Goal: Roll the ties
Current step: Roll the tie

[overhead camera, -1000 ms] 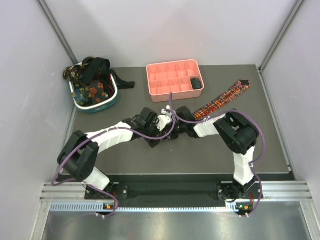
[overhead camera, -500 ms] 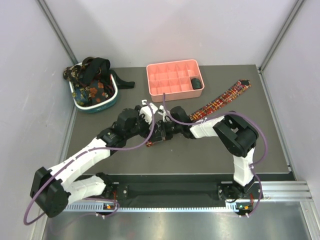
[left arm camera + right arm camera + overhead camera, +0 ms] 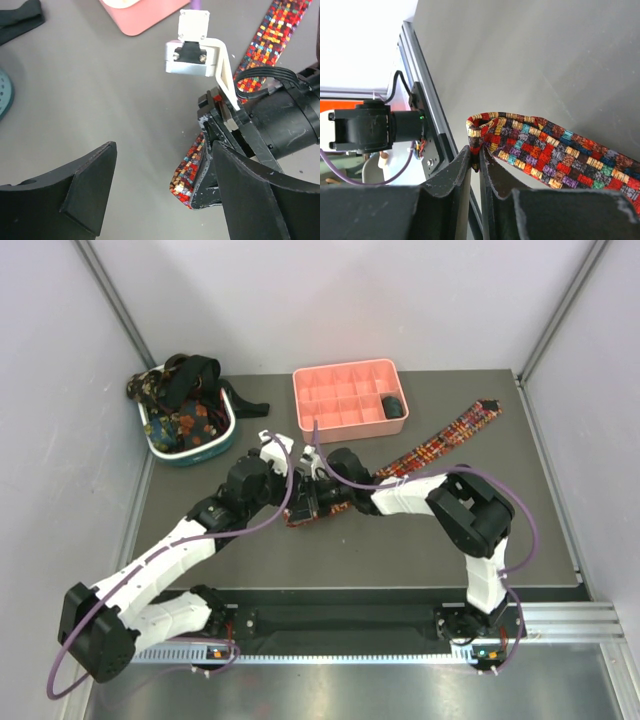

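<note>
A red-yellow-dark plaid tie (image 3: 440,445) lies slanting across the table from the back right towards the middle. Its near end is folded over, and my right gripper (image 3: 306,506) is shut on that fold. The right wrist view shows the fold (image 3: 492,127) pinched between the fingers of that gripper (image 3: 479,161). My left gripper (image 3: 292,490) hovers open right beside it. In the left wrist view its jaws (image 3: 164,150) stand wide, with the tie's end (image 3: 190,172) just inside the right finger. More ties (image 3: 185,410) are heaped in the basket.
The teal-and-white basket (image 3: 192,456) stands at the back left, with a black tie hanging over its rim (image 3: 250,408). A pink compartment tray (image 3: 345,368) sits at the back middle with a dark rolled thing (image 3: 392,406) in one cell. Its corner (image 3: 135,20) shows near the left gripper.
The left arm has stretched out and swung its gripper to the left of the tie's end. The right gripper has lifted the folded end off the table and carried it leftward.
</note>
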`<control>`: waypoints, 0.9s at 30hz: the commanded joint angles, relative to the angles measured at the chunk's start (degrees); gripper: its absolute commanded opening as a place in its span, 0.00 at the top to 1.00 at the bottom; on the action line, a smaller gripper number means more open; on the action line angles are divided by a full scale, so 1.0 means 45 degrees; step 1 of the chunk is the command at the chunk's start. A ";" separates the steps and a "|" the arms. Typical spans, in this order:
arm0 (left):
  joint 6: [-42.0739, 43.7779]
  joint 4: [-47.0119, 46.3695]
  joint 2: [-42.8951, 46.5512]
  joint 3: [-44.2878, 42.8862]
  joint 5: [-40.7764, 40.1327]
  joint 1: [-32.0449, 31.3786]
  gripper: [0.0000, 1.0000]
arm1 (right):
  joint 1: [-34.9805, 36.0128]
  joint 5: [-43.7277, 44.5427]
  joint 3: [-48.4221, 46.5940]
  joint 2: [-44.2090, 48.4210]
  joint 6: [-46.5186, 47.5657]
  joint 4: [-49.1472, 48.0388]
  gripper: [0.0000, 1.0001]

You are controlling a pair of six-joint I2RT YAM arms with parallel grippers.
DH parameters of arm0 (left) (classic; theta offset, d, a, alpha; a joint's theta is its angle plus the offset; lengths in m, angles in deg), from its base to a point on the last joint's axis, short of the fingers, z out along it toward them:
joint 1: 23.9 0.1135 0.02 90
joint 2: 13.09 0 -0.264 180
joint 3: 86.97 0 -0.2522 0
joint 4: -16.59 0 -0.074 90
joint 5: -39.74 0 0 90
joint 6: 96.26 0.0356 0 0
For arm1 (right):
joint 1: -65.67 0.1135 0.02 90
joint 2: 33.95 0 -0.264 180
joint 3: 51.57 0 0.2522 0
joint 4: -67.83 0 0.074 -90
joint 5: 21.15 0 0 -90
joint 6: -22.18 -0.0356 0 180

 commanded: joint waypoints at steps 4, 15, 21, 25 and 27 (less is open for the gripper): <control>-0.0168 -0.0263 0.0596 -0.0019 -0.0253 0.0073 0.18 | -0.0005 -0.0131 -0.0453 0.0624 0.0009 -0.0014 0.88; 0.1454 -0.1123 0.0267 0.0704 0.3029 0.0073 0.11 | -0.0785 -0.0306 -0.0237 0.0194 0.0555 0.0181 0.85; 0.1942 -0.0967 -0.0691 0.0431 0.3692 0.0073 0.12 | -0.1215 -0.0268 -0.0042 -0.0002 0.1180 0.0610 0.84; 0.2274 -0.0713 -0.1043 0.0255 0.4414 0.0073 0.14 | -0.1411 -0.0151 0.0154 -0.0021 0.1551 0.0942 0.84; 0.2488 -0.0693 -0.1218 0.0274 0.4999 0.0073 0.14 | -0.1528 -0.0131 0.0231 -0.0079 0.1669 0.1001 0.84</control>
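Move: The rolled end of the tie is already pinched in the right fingertips. From the open left hand it lies about 9 cm below and some 3 cm back, hardly to either side. The tie's flat tail has its middle roughly 18 cm ahead and 34 cm to the right of the left hand, and 16 cm below it. The pink tray is about 26 cm ahead, 12 cm to the right and 13 cm lower. Keep the left gripper wide open and, after a slight lift, bring it down, right and back, about 6 cm in all, towards the rolled end, swinging its fingers some 20 degrees clockwise. Meanwhile hold the rolled end in the right fingers and carry it forward and to the right, about 5 cm, easing slightly lower. ##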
